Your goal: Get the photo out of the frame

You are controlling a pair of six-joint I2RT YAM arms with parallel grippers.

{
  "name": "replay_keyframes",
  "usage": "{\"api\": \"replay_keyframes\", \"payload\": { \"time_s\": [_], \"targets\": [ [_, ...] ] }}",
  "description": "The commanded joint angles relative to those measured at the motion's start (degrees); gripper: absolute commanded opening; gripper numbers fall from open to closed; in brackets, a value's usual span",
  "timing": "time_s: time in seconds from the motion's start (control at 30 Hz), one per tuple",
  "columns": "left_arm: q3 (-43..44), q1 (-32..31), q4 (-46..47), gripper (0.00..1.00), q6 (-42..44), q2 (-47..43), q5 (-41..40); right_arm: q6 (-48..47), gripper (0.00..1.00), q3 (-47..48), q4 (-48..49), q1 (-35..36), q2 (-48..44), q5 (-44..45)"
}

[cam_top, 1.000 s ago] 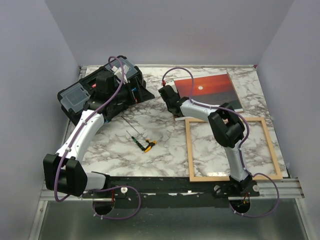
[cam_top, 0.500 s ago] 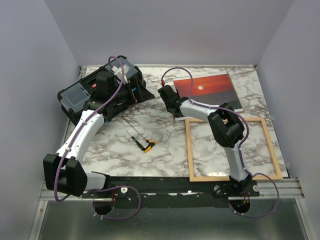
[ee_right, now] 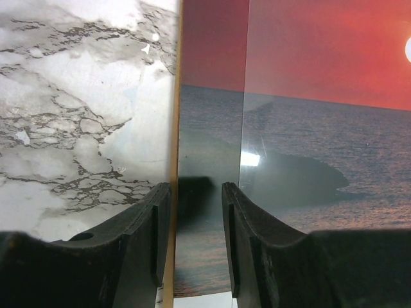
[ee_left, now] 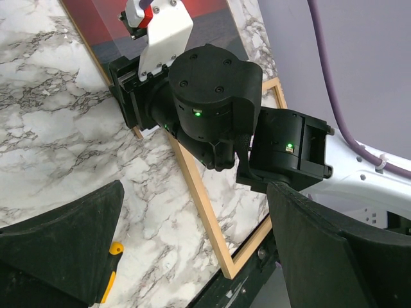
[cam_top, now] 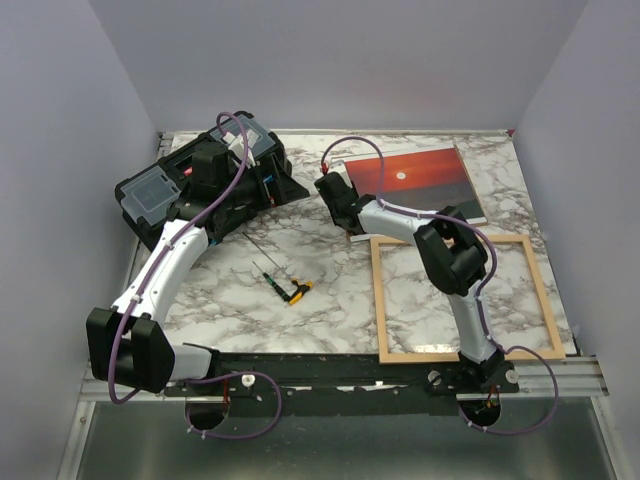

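Observation:
The photo (cam_top: 415, 183), a red-orange sunset print, lies flat at the back right on a brown board whose edge (ee_right: 177, 128) shows along its left side. A glossy clear sheet (ee_right: 321, 128) covers most of it. The empty light-wood frame (cam_top: 378, 300) lies in front of it, near the table's front edge. My right gripper (ee_right: 196, 192) hovers over the photo's left edge. Its jaws stand a little apart, with the photo's left edge and a bare strip of print between them. My left gripper (ee_left: 192, 224) hangs wide open and empty, looking toward the right arm (ee_left: 205, 90).
A black toolbox (cam_top: 165, 190) with clear lids fills the back left under the left arm. A yellow-and-black screwdriver (cam_top: 292, 290) and a thin rod (cam_top: 262, 255) lie mid-table. Purple walls close in on three sides.
The right gripper has crept slightly toward the back left along the photo's edge. The left arm, photo and frame have not moved.

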Motion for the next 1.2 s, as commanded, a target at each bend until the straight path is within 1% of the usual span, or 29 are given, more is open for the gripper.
{"api": "replay_keyframes", "payload": {
  "time_s": [0.0, 0.27, 0.37, 0.5, 0.57, 0.73, 0.9, 0.97, 1.07, 1.17],
  "targets": [
    [0.7, 0.3, 0.5, 0.97, 0.9, -1.3, 1.1, 0.6, 0.42, 0.1, -1.3, 0.5, 1.7, 0.8],
    [0.7, 0.3, 0.6, 0.97, 0.8, -1.3, 1.1, 0.3, 0.41, 0.5, -2.0, 0.7, 3.0, 1.4],
    [0.7, 0.3, 0.6, 0.97, 0.9, -1.4, 1.1, 0.5, 0.39, 1.3, -3.3, 1.0, 3.9, 3.4],
    [0.6, 0.3, 0.5, 0.97, 0.9, -1.4, 0.9, -0.1, 0.29, 0.6, -2.3, 1.8, 4.1, 7.7],
    [0.6, 0.3, 0.6, 0.97, 0.9, -1.4, 0.9, -1.3, 0.26, -0.3, -0.5, 2.1, 3.8, 9.1],
    [0.6, 0.3, 0.5, 0.97, 0.9, -1.3, 0.9, -4.4, 0.14, -0.8, 1.8, 2.7, 3.5, 12.7],
    [0.6, 0.3, 0.6, 0.97, 0.9, -1.3, 0.9, -6.6, 0.06, -1.0, 2.7, 2.8, 3.4, 13.6],
    [0.6, 0.3, 0.6, 0.97, 0.9, -1.2, 0.9, -7.3, 0.01, -1.1, 3.0, 2.9, 3.6, 13.9],
    [0.6, 0.3, 0.4, 0.97, 0.8, -0.9, 0.7, -8.0, 0.00, -1.5, 4.1, 3.0, 3.6, 14.6],
    [0.7, 0.3, -0.3, 0.97, 0.8, -0.5, -0.3, -7.9, 0.00, -3.6, 6.6, 3.0, 1.3, 14.7]
  ]
}}
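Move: The photo, lying on its backing board under a clear sheet, has its middle about 14 cm to the right of the right hand and 4 cm ahead, a centimetre or so lower; the hand is at its left edge. The empty frame is centred some 20 cm back and 24 cm to the right. The yellow-handled pliers lie about 19 cm back and 9 cm left. From the idle left hand, the photo is roughly 12 cm ahead, 22 cm right and 25 cm below. Dipping barely half a centimetre at first, the right hand then edges about 1.5 cm to the right over the backing board's left margin, while its half-open fingers shut completely. The wrist rolls some 10 degrees, its left side going down, and the closed fingertips end at the photo's left edge, seeming to push against it. ##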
